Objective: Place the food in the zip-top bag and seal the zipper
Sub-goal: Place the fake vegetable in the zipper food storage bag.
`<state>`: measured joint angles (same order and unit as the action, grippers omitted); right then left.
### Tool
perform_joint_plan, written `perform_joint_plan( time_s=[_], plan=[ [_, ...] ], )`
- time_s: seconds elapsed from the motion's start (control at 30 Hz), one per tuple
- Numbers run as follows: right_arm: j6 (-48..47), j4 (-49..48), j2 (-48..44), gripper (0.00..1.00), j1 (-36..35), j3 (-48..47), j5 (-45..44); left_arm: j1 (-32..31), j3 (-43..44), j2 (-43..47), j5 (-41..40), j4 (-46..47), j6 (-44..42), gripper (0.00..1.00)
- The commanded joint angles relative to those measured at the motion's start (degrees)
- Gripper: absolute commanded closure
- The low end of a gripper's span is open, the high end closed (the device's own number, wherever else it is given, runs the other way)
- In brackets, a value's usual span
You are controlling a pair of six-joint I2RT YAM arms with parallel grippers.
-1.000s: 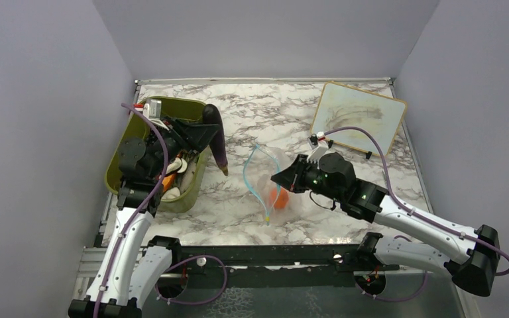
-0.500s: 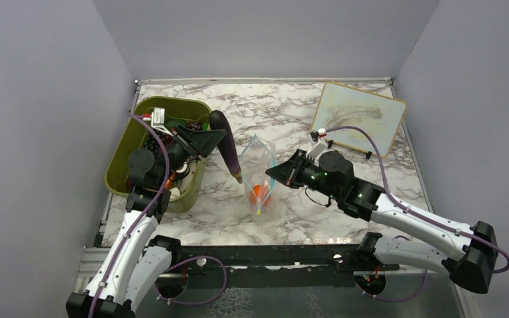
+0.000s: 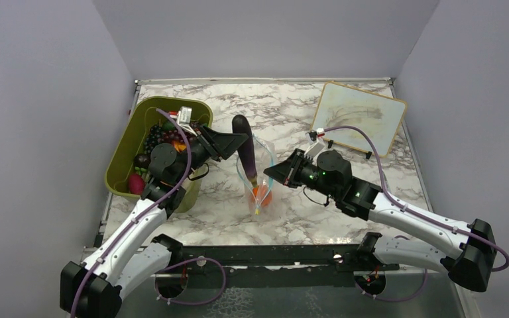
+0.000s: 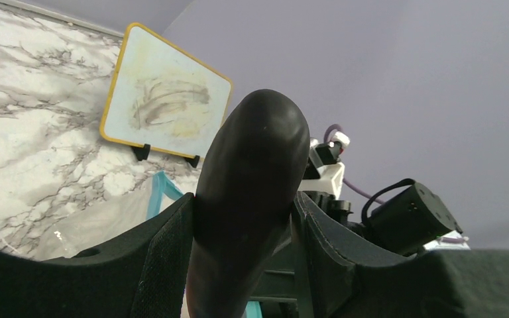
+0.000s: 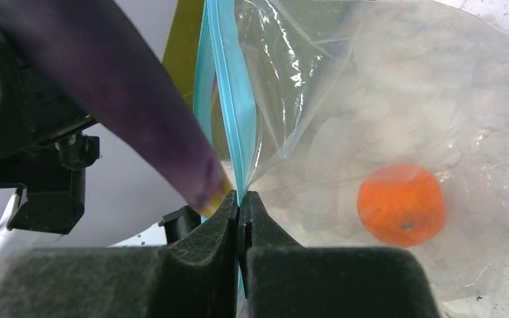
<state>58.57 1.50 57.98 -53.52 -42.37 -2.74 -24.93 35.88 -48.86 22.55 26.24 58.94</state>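
Note:
My left gripper (image 3: pixel 234 143) is shut on a dark purple toy eggplant (image 3: pixel 246 150) (image 4: pixel 252 179), one piece of the food, and holds it tip-down over the mouth of the clear zip-top bag (image 3: pixel 260 182). The eggplant's yellowish tip sits beside the teal zipper (image 5: pixel 228 99), close to my right gripper (image 5: pixel 240 199), which is shut on the zipper edge and holds the bag (image 5: pixel 371 99) up. An orange round piece (image 5: pixel 401 205) lies inside the bag. More food (image 3: pixel 162 139) sits in the olive-green tub (image 3: pixel 127 136).
A small whiteboard (image 3: pixel 358 118) on black feet stands at the back right of the marble table. The green tub stands against the left wall. Grey walls close the table on three sides.
The left arm has swung right from the tub, carrying the eggplant over to the bag's mouth. The right gripper has drawn the bag leftward and stood it more upright.

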Motion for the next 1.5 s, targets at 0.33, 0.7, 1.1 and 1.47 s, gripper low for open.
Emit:
perform_joint_plan(
  time_s=[0.33, 0.7, 1.1, 1.47],
  plan=[
    [-0.5, -2.4, -0.4, 0.99, -0.1, -0.8, -1.4, -3.7, -3.1, -2.3, -3.3, 3.4, -7.4, 0.74],
    [-2.0, -2.1, -1.1, 0.99, -0.1, -1.3, -6.7, -7.9, -3.5, -2.8, -2.1, 3.1, -4.1, 0.74],
    [-2.9, -2.6, -2.8, 0.99, -0.1, -1.5, -10.1, -11.6, -3.4, -4.4, -6.4, -6.3, -7.7, 0.71],
    [-2.5, -3.1, -2.7, 0.99, -0.1, -0.8, -9.5, -12.9, 1.0, -6.7, -9.1, -16.0, -9.0, 0.51]
  ],
)
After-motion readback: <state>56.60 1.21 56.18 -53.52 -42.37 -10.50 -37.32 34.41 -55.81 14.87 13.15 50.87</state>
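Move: The left hand grips the eggplant, its lower end already hanging at the bag's mouth; the middle of that mouth is about 12 cm below the left hand, 5 cm nearer the base and 4 cm to its right. The right fingertips pinching the rim are 12 cm below the left hand, 5 cm back and 8 cm right, with the mouth's middle 3 cm to their left. The orange fruit in the bag lies about 14 cm straight below the right fingers. The left hand keeps its grip on the eggplant and lowers it into the open bag by about 11 cm, sliding some 5 cm to the right on the way: first down about 4 cm, then level, rightward and slightly back, then steeply down while the fingers tip some 20 degrees downward. The right hand, still pinching the zipper rim, holds still at first, then draws it about 2 cm forward and slightly right, away from the left hand's side, turning a little clockwise, and stops there. ##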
